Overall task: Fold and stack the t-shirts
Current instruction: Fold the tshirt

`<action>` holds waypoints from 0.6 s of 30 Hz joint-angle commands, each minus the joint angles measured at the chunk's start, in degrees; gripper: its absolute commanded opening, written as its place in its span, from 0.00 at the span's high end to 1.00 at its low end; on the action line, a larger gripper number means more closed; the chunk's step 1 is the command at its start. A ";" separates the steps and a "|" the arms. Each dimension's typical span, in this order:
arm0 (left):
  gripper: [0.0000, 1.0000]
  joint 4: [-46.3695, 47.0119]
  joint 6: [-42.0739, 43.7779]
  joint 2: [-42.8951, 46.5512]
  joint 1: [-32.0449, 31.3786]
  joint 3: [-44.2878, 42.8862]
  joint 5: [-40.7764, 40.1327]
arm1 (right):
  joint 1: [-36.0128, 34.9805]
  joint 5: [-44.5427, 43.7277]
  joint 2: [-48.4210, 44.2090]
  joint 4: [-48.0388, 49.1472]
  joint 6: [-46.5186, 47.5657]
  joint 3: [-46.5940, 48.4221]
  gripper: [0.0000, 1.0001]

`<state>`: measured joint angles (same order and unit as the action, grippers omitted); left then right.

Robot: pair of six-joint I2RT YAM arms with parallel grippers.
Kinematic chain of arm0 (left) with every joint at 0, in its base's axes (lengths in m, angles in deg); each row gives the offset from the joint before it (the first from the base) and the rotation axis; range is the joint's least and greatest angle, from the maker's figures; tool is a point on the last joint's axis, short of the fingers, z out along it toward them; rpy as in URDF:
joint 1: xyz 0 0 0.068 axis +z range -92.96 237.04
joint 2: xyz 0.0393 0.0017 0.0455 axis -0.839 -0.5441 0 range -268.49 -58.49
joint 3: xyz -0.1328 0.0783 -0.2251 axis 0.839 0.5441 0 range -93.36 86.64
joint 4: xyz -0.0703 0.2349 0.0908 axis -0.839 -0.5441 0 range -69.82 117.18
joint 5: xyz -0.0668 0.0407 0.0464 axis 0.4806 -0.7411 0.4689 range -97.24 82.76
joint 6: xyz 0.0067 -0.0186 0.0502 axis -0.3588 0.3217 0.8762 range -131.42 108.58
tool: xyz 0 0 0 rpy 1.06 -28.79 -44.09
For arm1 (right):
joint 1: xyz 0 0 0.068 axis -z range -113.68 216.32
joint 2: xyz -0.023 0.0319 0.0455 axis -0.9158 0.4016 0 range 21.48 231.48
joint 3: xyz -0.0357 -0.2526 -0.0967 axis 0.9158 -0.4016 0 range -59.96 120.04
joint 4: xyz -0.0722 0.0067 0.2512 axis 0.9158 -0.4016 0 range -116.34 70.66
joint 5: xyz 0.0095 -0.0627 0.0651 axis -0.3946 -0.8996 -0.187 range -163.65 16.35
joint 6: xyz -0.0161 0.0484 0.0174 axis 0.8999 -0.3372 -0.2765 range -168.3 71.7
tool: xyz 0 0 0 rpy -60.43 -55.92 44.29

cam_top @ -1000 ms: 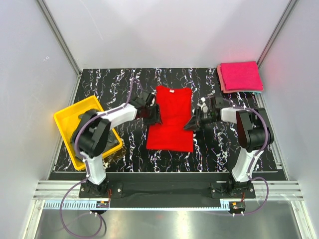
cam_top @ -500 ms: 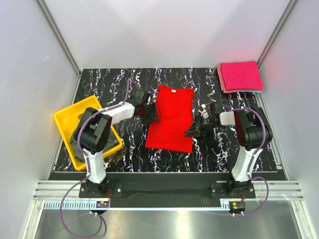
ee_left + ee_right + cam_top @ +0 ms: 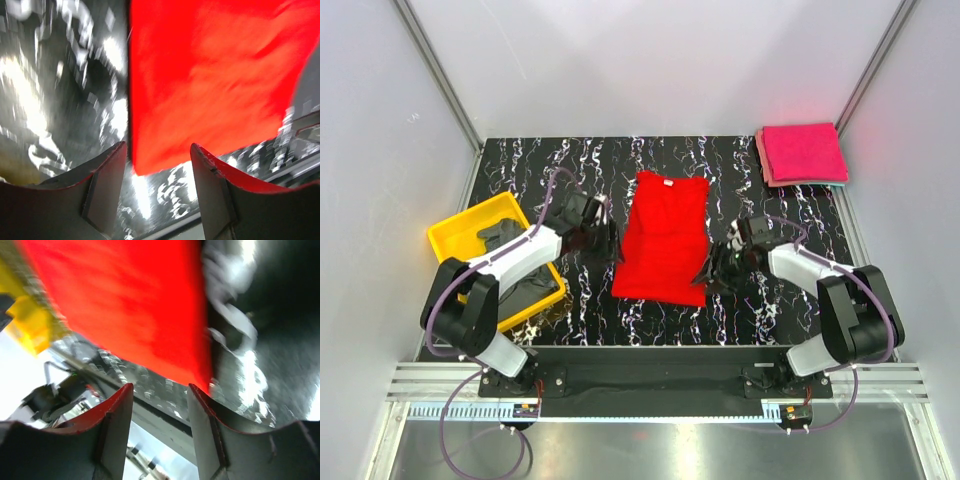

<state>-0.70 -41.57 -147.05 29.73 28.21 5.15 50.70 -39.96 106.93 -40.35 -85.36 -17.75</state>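
Note:
A bright red t-shirt lies flat in the middle of the black marbled table, sleeves folded in, a small white label at its far neck. My left gripper is just off the shirt's left edge, open and empty; in the left wrist view the red t-shirt lies beyond the fingertips. My right gripper hovers by the shirt's near right corner, open, holding nothing; the red t-shirt covers the upper left part of the right wrist view. Folded magenta-pink t-shirts are stacked at the far right corner. A dark grey t-shirt lies in the tray.
A yellow plastic tray sits at the table's left edge, close behind the left arm. Metal frame posts and white walls enclose the table on three sides. The arm bases stand along the near edge.
Both grippers let go of the red shirt's folded sides and drew back outward and toward the near edge. The right jaws opened wider. The shirt now lies as a narrow folded strip.

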 commanded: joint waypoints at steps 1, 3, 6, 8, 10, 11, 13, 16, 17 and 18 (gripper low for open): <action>0.41 -0.86 1.33 1.19 -0.64 5.43 1.15 | -1.52 -8.37 -2.21 -3.07 -7.23 -4.24 0.45; 0.41 0.63 0.89 1.98 -0.73 7.62 2.73 | -1.96 -8.91 -3.27 -1.67 -8.72 -6.70 0.45; 0.41 2.39 -0.08 2.07 -1.08 9.47 3.97 | -2.31 -11.27 -5.03 -2.88 -8.38 -7.32 0.45; 0.41 2.65 -0.34 1.28 -1.43 9.74 4.23 | -2.49 -12.85 -6.08 -4.20 -7.77 -7.06 0.45; 0.42 2.83 -0.35 0.67 -1.87 9.92 3.97 | -2.40 -13.91 -6.96 -4.82 -7.15 -7.06 0.45; 0.42 2.74 -0.43 0.23 -1.96 9.92 3.44 | -2.40 -13.92 -7.05 -4.30 -7.06 -7.15 0.45; 0.44 2.57 -0.52 -0.30 -2.31 10.01 3.18 | -2.40 -13.48 -6.62 -3.69 -6.54 -7.24 0.46; 0.44 2.65 -0.78 -0.74 -2.75 10.36 2.56 | -2.40 -12.78 -5.39 -2.19 -5.92 -7.67 0.49; 0.44 2.74 -0.79 -1.00 -3.01 10.45 2.21 | -2.40 -12.43 -5.12 -1.14 -5.75 -7.85 0.50; 0.45 2.92 -0.87 -1.18 -3.19 10.71 2.29 | -2.40 -12.07 -4.86 -0.79 -5.74 -7.85 0.51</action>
<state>0.39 -41.92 -147.59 27.17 38.33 7.11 48.69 -51.58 101.37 -43.37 -91.90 -25.33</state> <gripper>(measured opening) 0.557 0.499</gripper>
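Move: The red t-shirt's near left corner lies about 7 cm back from the left hand, level sideways and some 6 cm below; the yellow bin stands about 24 cm to this hand's left and 3 cm back. The near right corner is roughly 4 cm back from the right hand, 1 cm to its right and 4 cm below, while the shirt's collar tag lies about 21 cm ahead and 7 cm left of that hand. Bring both open grippers down to the t-shirt's two near corners. Draw the left back about 6 cm while sinking nearly as far, tipping its fingers some 10 degrees steeper; take the right back and down about 4 cm, then ease it rightward and slightly forward, turning its fingers steeper and a little clockwise, keeping both from closing. ##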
